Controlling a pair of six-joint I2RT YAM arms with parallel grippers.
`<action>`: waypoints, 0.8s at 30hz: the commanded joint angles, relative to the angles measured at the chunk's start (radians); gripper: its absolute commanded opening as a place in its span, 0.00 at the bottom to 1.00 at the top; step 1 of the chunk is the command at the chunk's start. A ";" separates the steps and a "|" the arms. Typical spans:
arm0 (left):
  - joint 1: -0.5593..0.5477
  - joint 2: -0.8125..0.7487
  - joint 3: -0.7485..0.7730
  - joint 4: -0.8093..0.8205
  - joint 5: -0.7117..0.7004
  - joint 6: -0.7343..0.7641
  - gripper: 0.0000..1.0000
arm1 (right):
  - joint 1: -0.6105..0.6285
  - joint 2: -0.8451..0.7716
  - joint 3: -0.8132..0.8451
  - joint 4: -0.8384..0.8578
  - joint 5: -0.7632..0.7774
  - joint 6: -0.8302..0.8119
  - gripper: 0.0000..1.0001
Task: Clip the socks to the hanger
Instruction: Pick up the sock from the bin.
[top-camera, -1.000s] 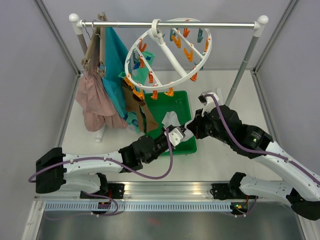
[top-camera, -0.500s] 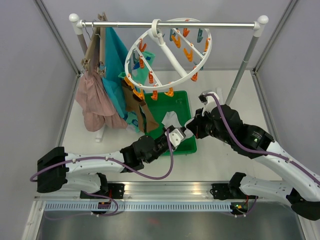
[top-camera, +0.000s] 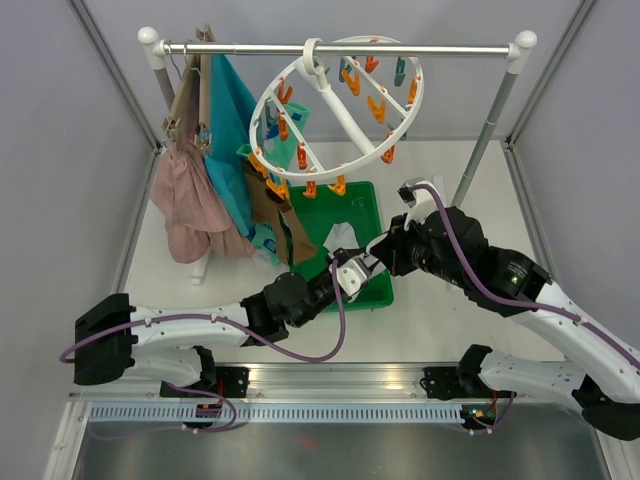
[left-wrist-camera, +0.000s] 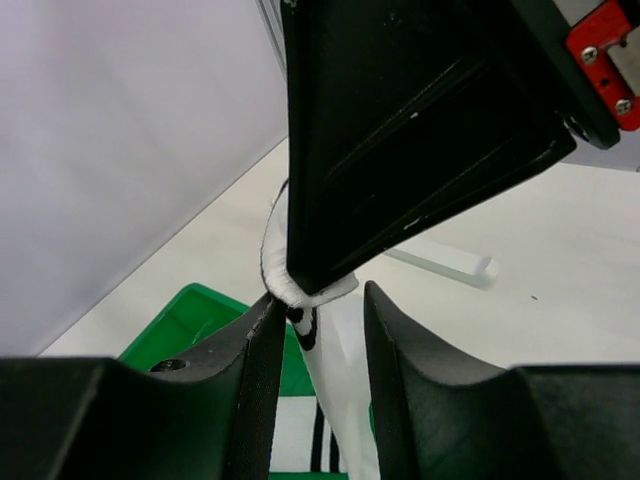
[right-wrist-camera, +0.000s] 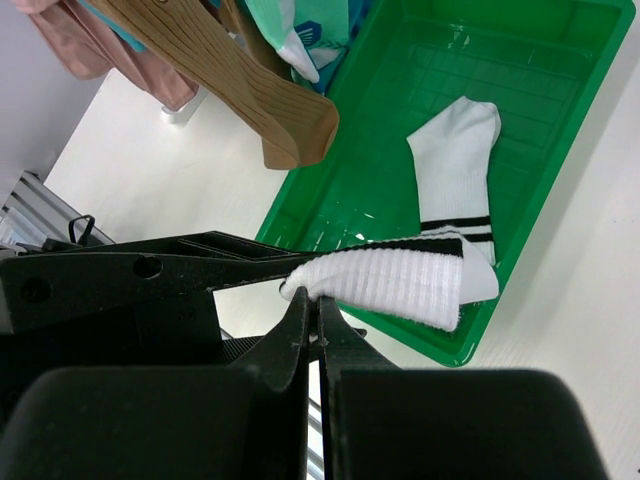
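My right gripper (right-wrist-camera: 312, 300) is shut on the cuff of a white sock with dark stripes (right-wrist-camera: 390, 285), which hangs over the near edge of the green tray (right-wrist-camera: 540, 60). The left gripper (left-wrist-camera: 322, 297) is open just below. That sock (left-wrist-camera: 335, 380) hangs between its fingers (left-wrist-camera: 255, 370). A second white striped sock (right-wrist-camera: 455, 165) lies flat in the tray. A brown sock (top-camera: 272, 205) and a mint-teal patterned one (top-camera: 262, 240) hang clipped to the lower left rim of the round white hanger (top-camera: 416, 100), which hangs tilted from the rail.
A pink garment (top-camera: 190, 210) and a large teal garment (top-camera: 232, 130) hang on tan hangers (top-camera: 190, 90) at the rail's (top-camera: 450, 48) left end. The rack's right post (top-camera: 485, 140) slants down behind my right arm. Grey walls enclose the table.
The left gripper's jaws shut on the sock near the cuff and have now parted again. The right gripper keeps its hold on the cuff and has edged slightly right.
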 joint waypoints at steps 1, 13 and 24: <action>-0.005 0.008 0.023 0.102 -0.022 0.038 0.43 | 0.006 0.006 0.046 0.020 -0.030 0.014 0.00; -0.007 0.017 0.047 0.136 -0.019 0.075 0.02 | 0.004 0.001 0.061 0.012 -0.042 0.015 0.00; -0.007 -0.081 -0.005 0.087 0.004 0.035 0.02 | 0.004 -0.032 0.075 0.018 0.109 -0.005 0.56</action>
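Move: The sock hangs from the right gripper's shut fingertips, its middle about 2 cm forward, 2 cm right and 4 cm below them. From the left gripper, part-open around the held end, that middle is some 2 cm forward, 3 cm right and 4 cm down. From the left hand, the second white sock in the bin is roughly 12 cm ahead, 5 cm left and 22 cm below; the hanging brown sock is about 9 cm ahead and 19 cm left, near hand height. Shut the left gripper fully on the sock's end right beside the right fingertips, easing it up about 2 cm in all, mostly at the start and the end. Keep the right pinch until the left has closed, then open the right fingers to about half and let go, rising some 1.5 cm without pulling away from the left gripper. ##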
